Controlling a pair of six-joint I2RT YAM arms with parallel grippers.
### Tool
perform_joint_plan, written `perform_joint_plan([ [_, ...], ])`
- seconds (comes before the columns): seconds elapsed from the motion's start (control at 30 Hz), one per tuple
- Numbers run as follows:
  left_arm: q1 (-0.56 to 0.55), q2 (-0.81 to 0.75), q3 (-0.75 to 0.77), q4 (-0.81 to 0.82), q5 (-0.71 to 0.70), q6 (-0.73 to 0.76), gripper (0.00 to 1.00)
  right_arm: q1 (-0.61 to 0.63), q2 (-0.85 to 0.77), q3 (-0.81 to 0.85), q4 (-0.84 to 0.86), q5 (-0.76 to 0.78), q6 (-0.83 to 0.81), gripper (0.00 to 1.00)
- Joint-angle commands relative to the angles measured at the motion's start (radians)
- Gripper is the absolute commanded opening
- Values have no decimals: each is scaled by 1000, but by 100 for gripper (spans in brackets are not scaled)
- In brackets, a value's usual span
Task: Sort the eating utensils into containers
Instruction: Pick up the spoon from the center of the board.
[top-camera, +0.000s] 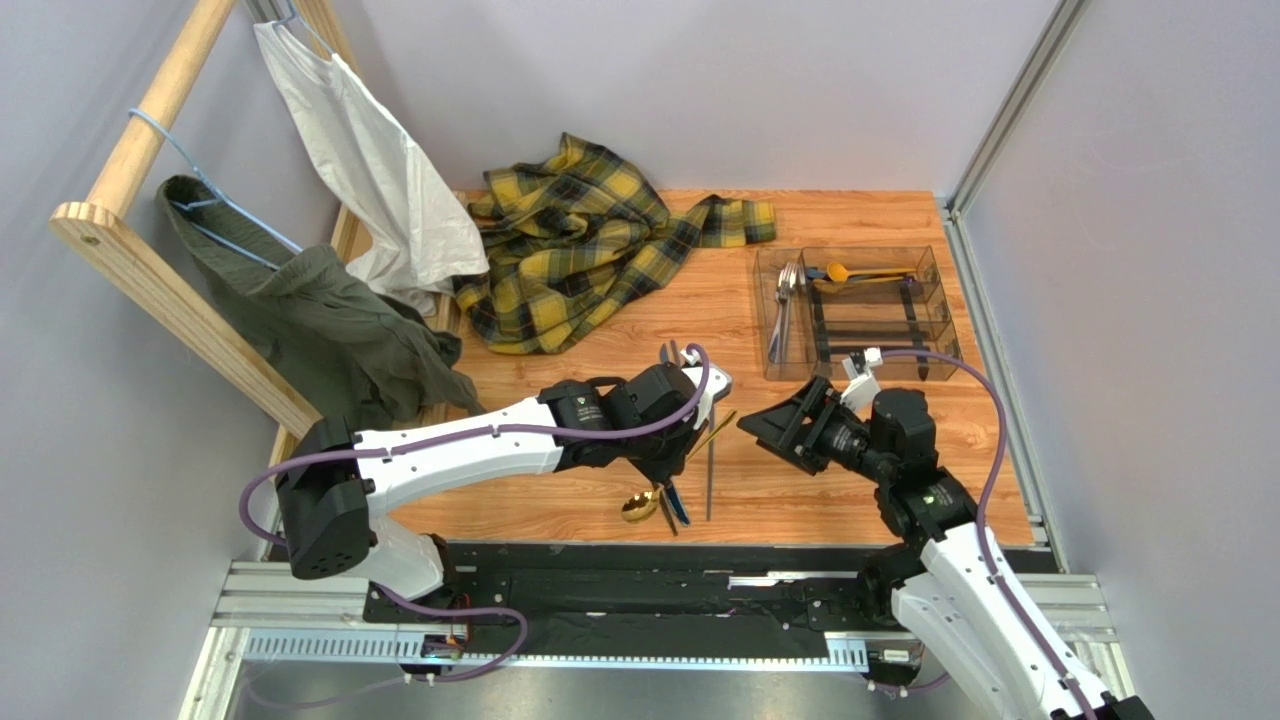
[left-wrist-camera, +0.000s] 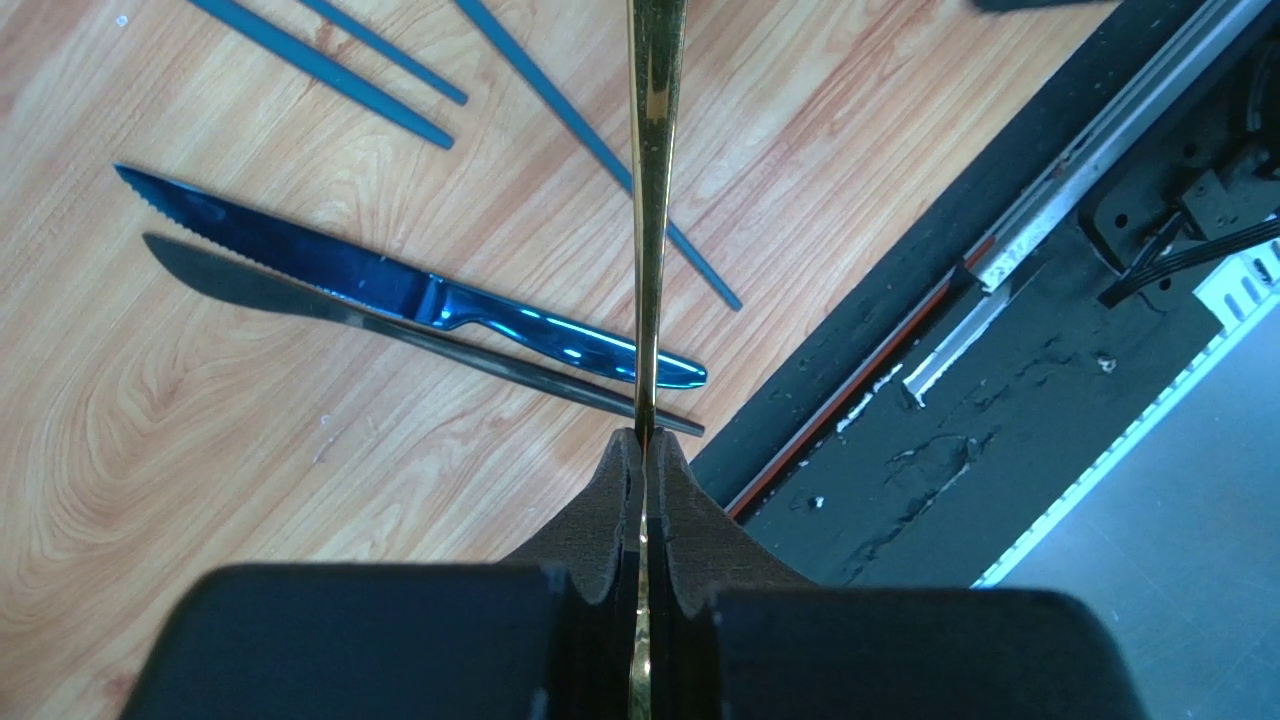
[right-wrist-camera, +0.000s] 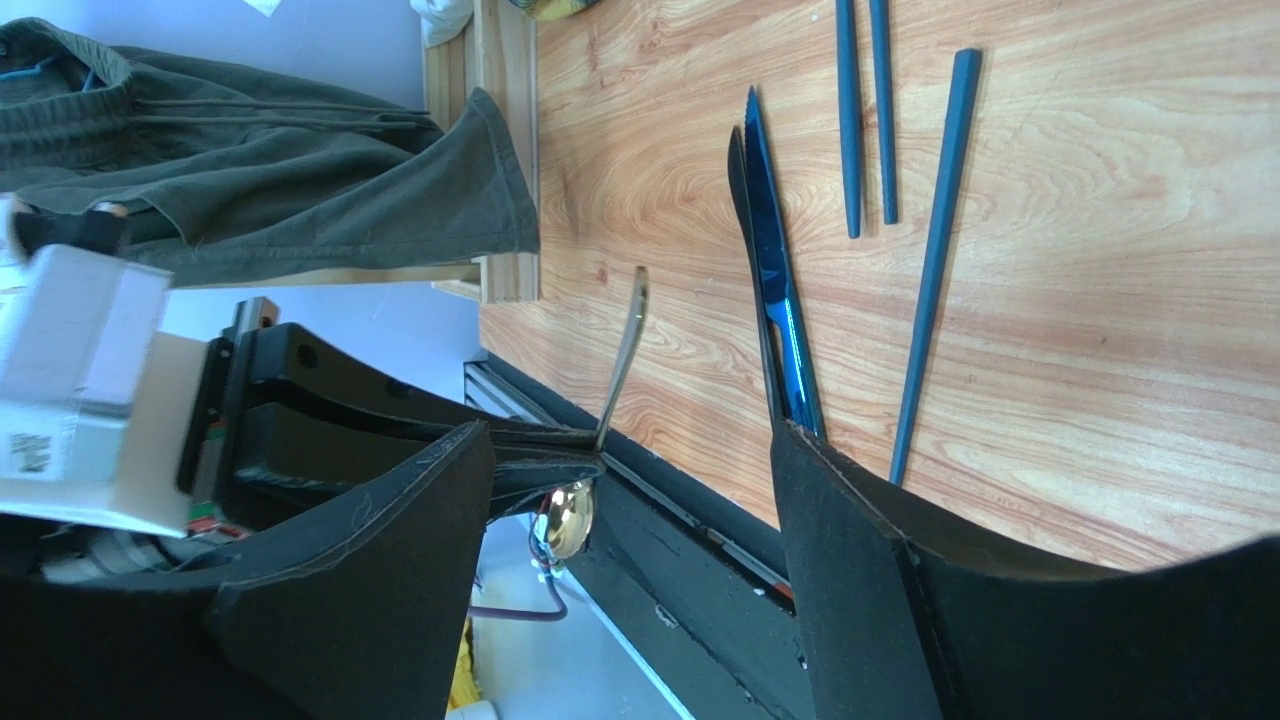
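My left gripper (left-wrist-camera: 646, 450) is shut on the handle of a gold spoon (left-wrist-camera: 655, 225), held on edge above the table. In the top view the gripper (top-camera: 684, 438) is at centre, with the spoon's bowl (top-camera: 642, 506) towards the front edge. Below it lie an iridescent blue knife (left-wrist-camera: 406, 285), a dark grey knife (left-wrist-camera: 376, 323) and teal sticks (left-wrist-camera: 323, 60). My right gripper (top-camera: 789, 420) is open and empty, facing the left one; its view (right-wrist-camera: 631, 570) shows the held spoon (right-wrist-camera: 568, 518) and the blue knife (right-wrist-camera: 774, 285). The clear tray (top-camera: 944, 300) at back right holds a gold spoon (top-camera: 864, 273) and silver pieces (top-camera: 781, 308).
A yellow plaid cloth (top-camera: 579, 240) lies at the back centre. A wooden rack (top-camera: 135, 255) on the left carries a white garment (top-camera: 368, 165) and a green one (top-camera: 323, 323). A black rail (top-camera: 631, 563) runs along the table's front edge.
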Motion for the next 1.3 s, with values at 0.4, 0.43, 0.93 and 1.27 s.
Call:
perform_joint_plan([
  [0.4, -64, 13, 98, -17, -12, -21, 0, 102, 43, -28, 156, 74, 72, 60],
  [0.43, -66, 13, 99, -17, -10, -21, 0, 108, 44, -27, 160, 80, 73, 59],
  [0.93, -78, 7, 89, -30, -64, -24, 0, 151, 40, -41, 155, 129, 72, 0],
  [1.27, -77, -5, 99, -78, -157, -22, 40, 151, 23, -41, 126, 142, 66, 0],
])
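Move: The left gripper already holds the gold spoon, handle end pointing out some 8 cm ahead, 9 cm right and a little above; the open right gripper waits about 12 cm right and 6 cm ahead. From the right gripper the handle end is roughly 3 cm left, 2 cm ahead and slightly below. On the table 12 or 13 cm below, the lone chopstick lies about 3 cm left of the right gripper, level fore and aft, and the blue knife 11 cm left. Bring the right gripper left about 2.5 cm to the end of the spoon's handle and shut its fingers on it. Meanwhile draw the left gripper back some 2 cm, a little right and up, keeping its pinch on the spoon; once the right has closed, open the left fingers about a third to let go, easing slightly forward. ##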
